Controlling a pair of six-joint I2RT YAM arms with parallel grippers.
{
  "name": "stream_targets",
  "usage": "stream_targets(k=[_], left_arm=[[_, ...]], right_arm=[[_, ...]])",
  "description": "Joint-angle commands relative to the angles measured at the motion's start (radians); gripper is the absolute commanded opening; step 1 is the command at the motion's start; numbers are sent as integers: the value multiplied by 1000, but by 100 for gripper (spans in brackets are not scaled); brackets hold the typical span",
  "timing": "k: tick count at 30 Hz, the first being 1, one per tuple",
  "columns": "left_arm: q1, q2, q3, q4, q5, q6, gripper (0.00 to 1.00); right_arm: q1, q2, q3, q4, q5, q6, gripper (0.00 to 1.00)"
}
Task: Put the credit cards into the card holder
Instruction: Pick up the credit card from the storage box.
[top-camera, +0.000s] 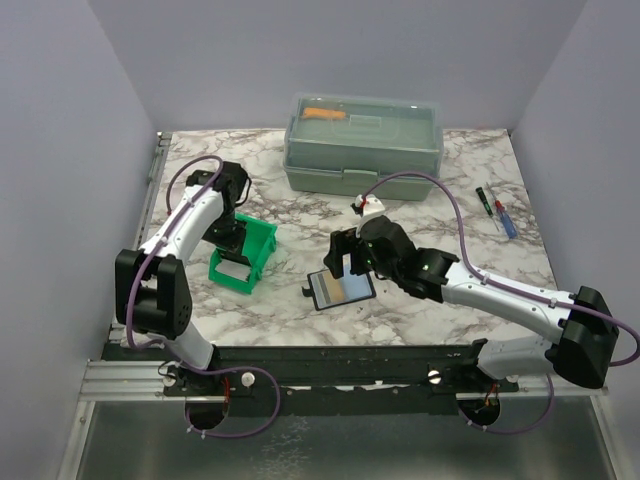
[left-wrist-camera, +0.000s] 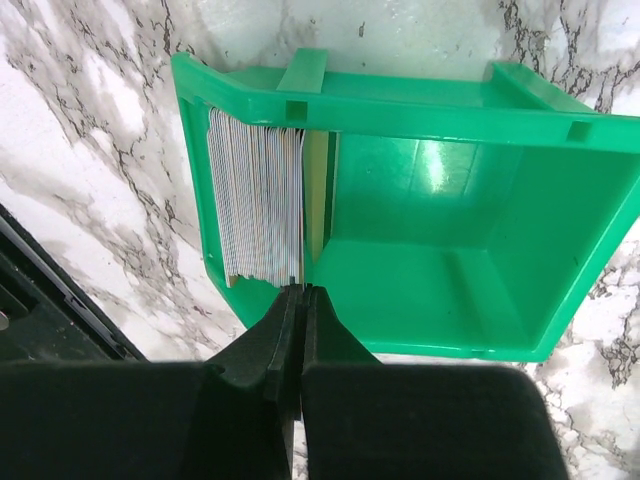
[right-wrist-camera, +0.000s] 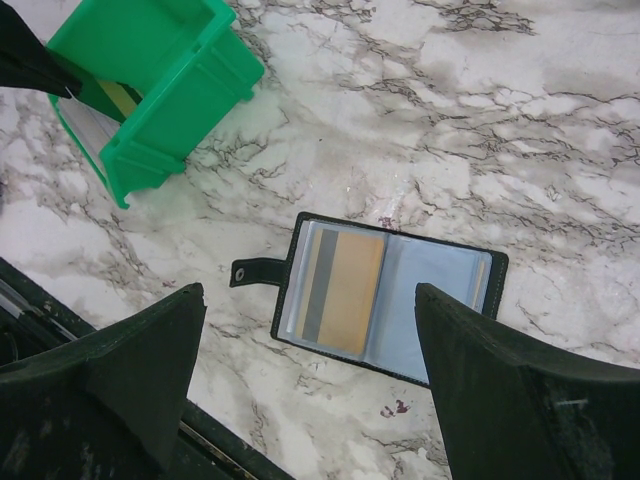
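Observation:
The credit cards (left-wrist-camera: 255, 200) stand on edge as a grey-silver stack in the near end of a green bin (left-wrist-camera: 430, 230), with a yellowish card (left-wrist-camera: 315, 200) beside them. My left gripper (left-wrist-camera: 301, 290) is inside the bin (top-camera: 245, 255), its tips pinched together on the near edge of the stack's last card. The card holder (right-wrist-camera: 430, 300) lies open on the marble with one yellowish card (right-wrist-camera: 345, 290) in its left pocket. My right gripper (right-wrist-camera: 310, 290) hovers above it, wide open and empty. The holder also shows in the top view (top-camera: 343, 289).
A big grey-green lidded toolbox (top-camera: 362, 145) stands at the back centre. Two pens (top-camera: 497, 212) lie at the right. A small white and red piece (top-camera: 368, 207) sits on the right wrist. A black rail (top-camera: 340, 358) runs along the table's near edge.

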Motion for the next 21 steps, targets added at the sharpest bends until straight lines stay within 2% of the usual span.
stream_targets(k=[1, 9, 12, 15, 16, 18, 21], left_arm=[[-1, -46, -4, -21, -33, -4, 0], [-17, -196, 103, -50, -122, 79, 0], [-60, -316, 109, 47, -110, 177, 0], [-82, -493, -9, 325, 68, 380, 0], [-82, -554, -67, 442, 164, 441, 0], [-83, -645, -192, 721, 451, 566, 0], [-91, -622, -352, 1049, 760, 513, 0]], right_arm=[[3, 11, -1, 26, 7, 12, 88], [4, 16, -15, 16, 18, 21, 88], [0, 16, -30, 6, 22, 33, 88], [-10, 19, -35, -9, -8, 53, 88], [-19, 18, -35, -13, -34, 59, 88], [-53, 1, -46, 1, -131, 78, 88], [-127, -75, -117, 138, -379, 119, 88]])
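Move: Below and to the right of the left hand, which already pinches one credit card by its edge, lies the open card holder: about 22 cm to the right, 6 cm back and 10 cm down. The rest of the card stack sits some 3 cm left, 2 cm back and 7 cm below; the storage box's middle is roughly 3 cm ahead, 2 cm left, 8 cm down. From the right hand the card holder lies about 16 cm below, 3 cm back and 1 cm left. Lifting away from the storage box with the credit card still pinched in shut fingers, the left hand rises about 18 cm, slowly at first and then fast, swinging some 6 cm right near the end. Its wrist turns some 60 degrees, bringing the down-pointing fingers up to face forward and right. The open right hand sinks about 2 cm towards the card holder. ##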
